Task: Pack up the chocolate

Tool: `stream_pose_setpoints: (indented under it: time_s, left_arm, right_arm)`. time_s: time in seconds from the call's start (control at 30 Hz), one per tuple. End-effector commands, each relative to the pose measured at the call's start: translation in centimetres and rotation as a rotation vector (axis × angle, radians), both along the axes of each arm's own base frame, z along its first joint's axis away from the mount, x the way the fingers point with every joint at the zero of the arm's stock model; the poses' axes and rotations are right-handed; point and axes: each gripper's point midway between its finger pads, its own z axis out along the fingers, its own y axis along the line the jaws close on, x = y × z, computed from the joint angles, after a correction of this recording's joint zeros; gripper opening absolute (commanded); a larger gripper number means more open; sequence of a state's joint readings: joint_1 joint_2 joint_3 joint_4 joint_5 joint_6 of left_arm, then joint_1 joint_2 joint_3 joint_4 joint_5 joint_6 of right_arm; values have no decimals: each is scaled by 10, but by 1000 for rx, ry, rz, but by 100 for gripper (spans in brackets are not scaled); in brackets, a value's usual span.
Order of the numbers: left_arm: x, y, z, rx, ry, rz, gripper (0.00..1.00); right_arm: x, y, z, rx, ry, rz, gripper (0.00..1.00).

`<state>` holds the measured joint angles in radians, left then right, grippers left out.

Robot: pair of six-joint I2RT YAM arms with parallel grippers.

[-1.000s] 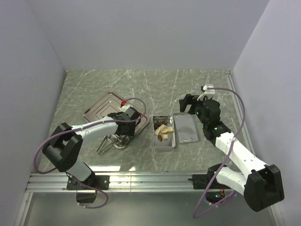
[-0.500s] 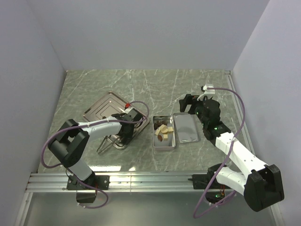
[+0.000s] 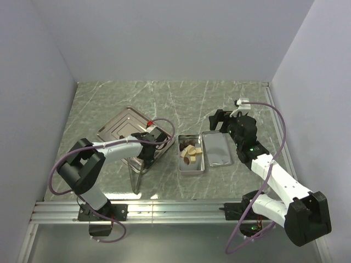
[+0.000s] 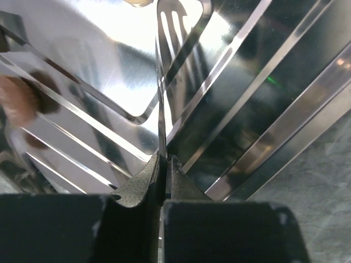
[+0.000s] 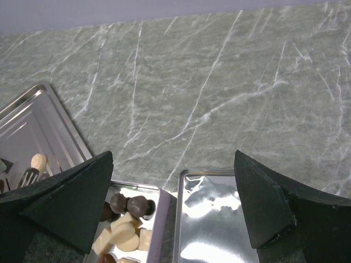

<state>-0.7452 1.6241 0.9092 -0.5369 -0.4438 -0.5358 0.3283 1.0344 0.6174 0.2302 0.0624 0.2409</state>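
Observation:
Several dark and cream pieces of chocolate (image 3: 191, 152) (image 5: 123, 230) lie in an open silver tin (image 3: 191, 169). One cream piece (image 5: 38, 160) sits on the ridged steel tray (image 3: 122, 123), right by the slotted tip of metal tongs (image 5: 27, 176). My left gripper (image 3: 148, 144) (image 4: 164, 160) is shut on the tongs (image 3: 135, 176) (image 4: 162, 109), one of whose thin blades is held between the fingers above the tray (image 4: 274, 109). My right gripper (image 3: 220, 119) (image 5: 173, 164) hangs open over the far ends of the tin and its lid, holding nothing.
The tin's lid (image 3: 217, 148) (image 5: 219, 230) lies shiny side up just right of the tin. The tongs' handle end reaches toward the near edge of the marble table (image 3: 181, 98). Grey walls close in the back and both sides.
My left gripper has closed on the tongs, gripping one of their two spread arms and shifting slightly. The right arm has not moved.

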Motion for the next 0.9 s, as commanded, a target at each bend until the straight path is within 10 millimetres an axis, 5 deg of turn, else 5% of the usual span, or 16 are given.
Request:
stream_pose_setpoints:
  time_s: [0.0, 0.2, 0.47, 0.67, 0.73, 0.87]
  left_arm:
    - [13, -1, 17, 7, -70, 13, 1]
    - [25, 1, 44, -15, -150, 16, 1]
    - [73, 4, 101, -146, -272, -3, 1]
    - [138, 48, 130, -199, -277, 29, 1]
    - [163, 82, 133, -182, -286, 94, 1]
    - [192, 123, 120, -184, -232, 140, 1]
  right_arm:
    - [7, 0, 25, 6, -59, -4, 97]
    - [7, 0, 25, 5, -60, -4, 97]
    - [6, 1, 26, 9, -63, 0, 97]
    - [7, 0, 26, 8, -61, -1, 97]
    - [7, 1, 25, 7, -58, 0, 97]
    - [8, -1, 23, 0, -52, -10, 97]
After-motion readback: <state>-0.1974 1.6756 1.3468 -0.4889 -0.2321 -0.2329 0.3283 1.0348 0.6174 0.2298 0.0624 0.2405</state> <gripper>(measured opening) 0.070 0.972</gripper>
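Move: The steel tongs are already pinched in the left hand, legs running out over the tray. The tray's far corner lies about 27 cm ahead of this hand, 11 cm to its left and 3 cm lower; a round cream chocolate is roughly 10 cm ahead and 2 cm left, a brown chocolate about 8 cm ahead and 12 cm left. From the idle right hand, that corner is some 18 cm ahead, 42 cm left and 22 cm below. The tongs, kept in the shut left fingers, come up off the tray: slowly at first, nearly straight up, then in a fast sweep forward and left towards the tray's far corner. The hand travels about 18 cm forward, 11 cm left and 12 cm up, levelling off at the end, while the wrist tips some 15 degrees so the fingers point more forward, rolls slightly and turns a little counter-clockwise. ##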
